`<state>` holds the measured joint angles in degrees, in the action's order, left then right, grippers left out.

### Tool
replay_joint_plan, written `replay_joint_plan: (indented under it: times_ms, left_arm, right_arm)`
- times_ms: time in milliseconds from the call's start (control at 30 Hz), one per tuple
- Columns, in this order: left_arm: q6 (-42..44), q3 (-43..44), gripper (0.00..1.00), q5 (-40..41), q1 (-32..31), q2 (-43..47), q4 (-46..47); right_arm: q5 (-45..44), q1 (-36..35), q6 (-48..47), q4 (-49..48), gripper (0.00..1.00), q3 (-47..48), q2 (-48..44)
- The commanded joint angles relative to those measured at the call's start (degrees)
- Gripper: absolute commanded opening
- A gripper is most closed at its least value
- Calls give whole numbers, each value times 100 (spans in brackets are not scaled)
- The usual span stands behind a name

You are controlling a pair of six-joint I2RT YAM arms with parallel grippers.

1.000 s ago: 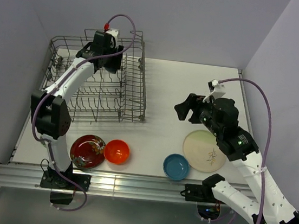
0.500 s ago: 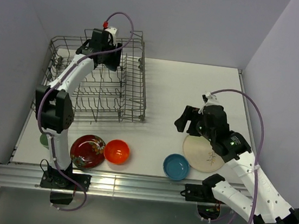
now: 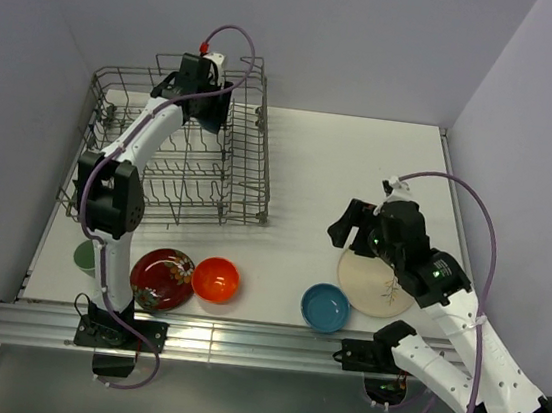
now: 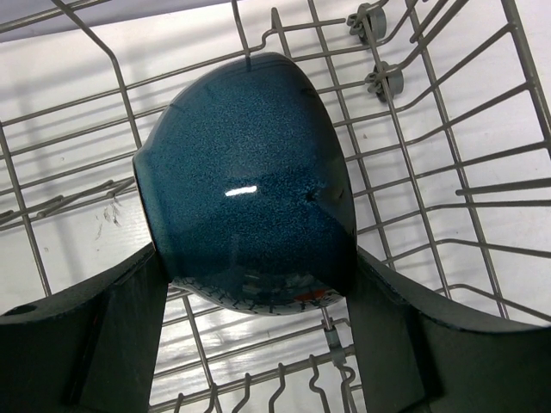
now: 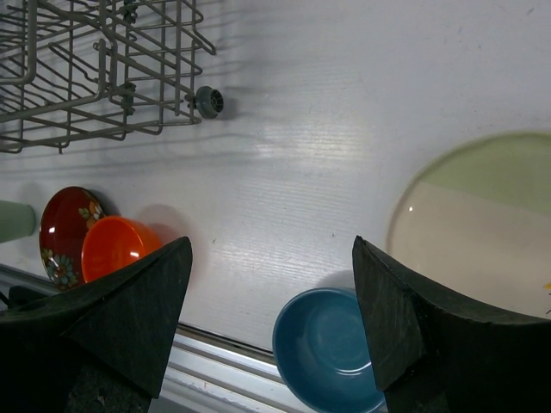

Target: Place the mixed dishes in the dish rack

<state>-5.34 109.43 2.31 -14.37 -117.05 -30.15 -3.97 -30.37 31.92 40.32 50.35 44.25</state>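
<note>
The teal bowl (image 4: 245, 181) hangs tilted, bottom up, over the wires of the dish rack (image 4: 448, 172), with my left gripper (image 4: 254, 292) shut on its sides. From above, that gripper (image 3: 197, 91) is at the back of the dish rack (image 3: 175, 169) and hides the bowl. My right gripper (image 5: 271, 284) is open and holds nothing, hovering behind the small blue bowl (image 5: 331, 348) and by the back left edge of the cream plate (image 5: 482, 224). Near the front edge sit the orange bowl (image 3: 216, 279), the red floral bowl (image 3: 161, 278) and the pale green cup (image 3: 84, 254).
The table's metal front rail (image 3: 240, 338) runs just beyond the blue bowl (image 3: 325, 307). The plate (image 3: 377, 284) lies partly under the right arm. Walls close in the table on the left, back and right.
The right gripper has dropped toward the front of the table, by the plate's back left edge, behind the blue bowl. The left gripper shifted slightly at the rack's back, still on the teal bowl.
</note>
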Motion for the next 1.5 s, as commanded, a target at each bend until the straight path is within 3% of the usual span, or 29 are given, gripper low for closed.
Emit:
replay_joint_plan:
  times_ms: [0,133,233,300,400,433,533,700,733,1067,1300,1467]
  left_arm:
    - [-186,500,0,7,-83,-221,-104]
    - [-221,492,7,15,-83,-353,-140]
    - [-309,387,28,182,-92,-344,-87]
    - [-371,334,34,200,-92,-318,-44]
    - [-432,237,56,331,-145,-283,27]
    - [-432,202,68,384,-171,-274,44]
    - [-450,53,82,332,-189,-204,185]
    - [-555,8,93,297,-189,-186,229]
    - [-599,-18,98,279,-189,-177,264]
    - [-941,-255,99,393,-198,42,483]
    - [-1364,-1177,99,702,-198,1121,1020]
    - [-1618,-1073,97,535,-198,1369,625]
  right_arm:
    - [-192,22,103,125,82,72,-118]
    - [-192,22,148,231,82,54,-145]
    - [-227,22,121,284,82,10,-162]
    - [-236,22,121,284,82,-16,-189]
    - [-210,22,112,249,82,-69,-206]
    - [-201,22,121,240,82,-78,-197]
    - [-183,22,130,249,82,-113,-171]
    - [-218,22,113,240,82,-157,-232]
    - [-219,22,104,240,82,-174,-224]
    - [-157,22,60,205,82,-262,-259]
    - [-148,22,200,459,82,-227,-145]
    - [-122,22,411,591,82,-350,-171]
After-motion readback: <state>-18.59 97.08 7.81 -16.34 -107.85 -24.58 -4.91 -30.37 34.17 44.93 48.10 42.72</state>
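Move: The left hand already holds the brown-lined bowl inside the rack's rear right part. Its resting place is some 2 cm ahead, 1 cm right and 4 cm below. The rack's right wall is about 2 cm ahead and 12 cm right, its rear wall 12 cm ahead, straight on, both about 6 cm lower. From the empty right hand, the small blue bowl lies roughly 8 cm back, 2 cm right and 17 cm below; the cream plate is level ahead-wise, 14 cm right, 19 cm down. Down by about 3 cm and slightly right, the left hand settles the bowl onto the rack's wires, opens its fingers wide and lets go. It then backs off about 3 cm towards the robot and rises some 5 cm clear of the bowl, turning a little counter-clockwise. The open right hand eases down, back and a little right towards the small blue bowl, roughly 3 cm. ##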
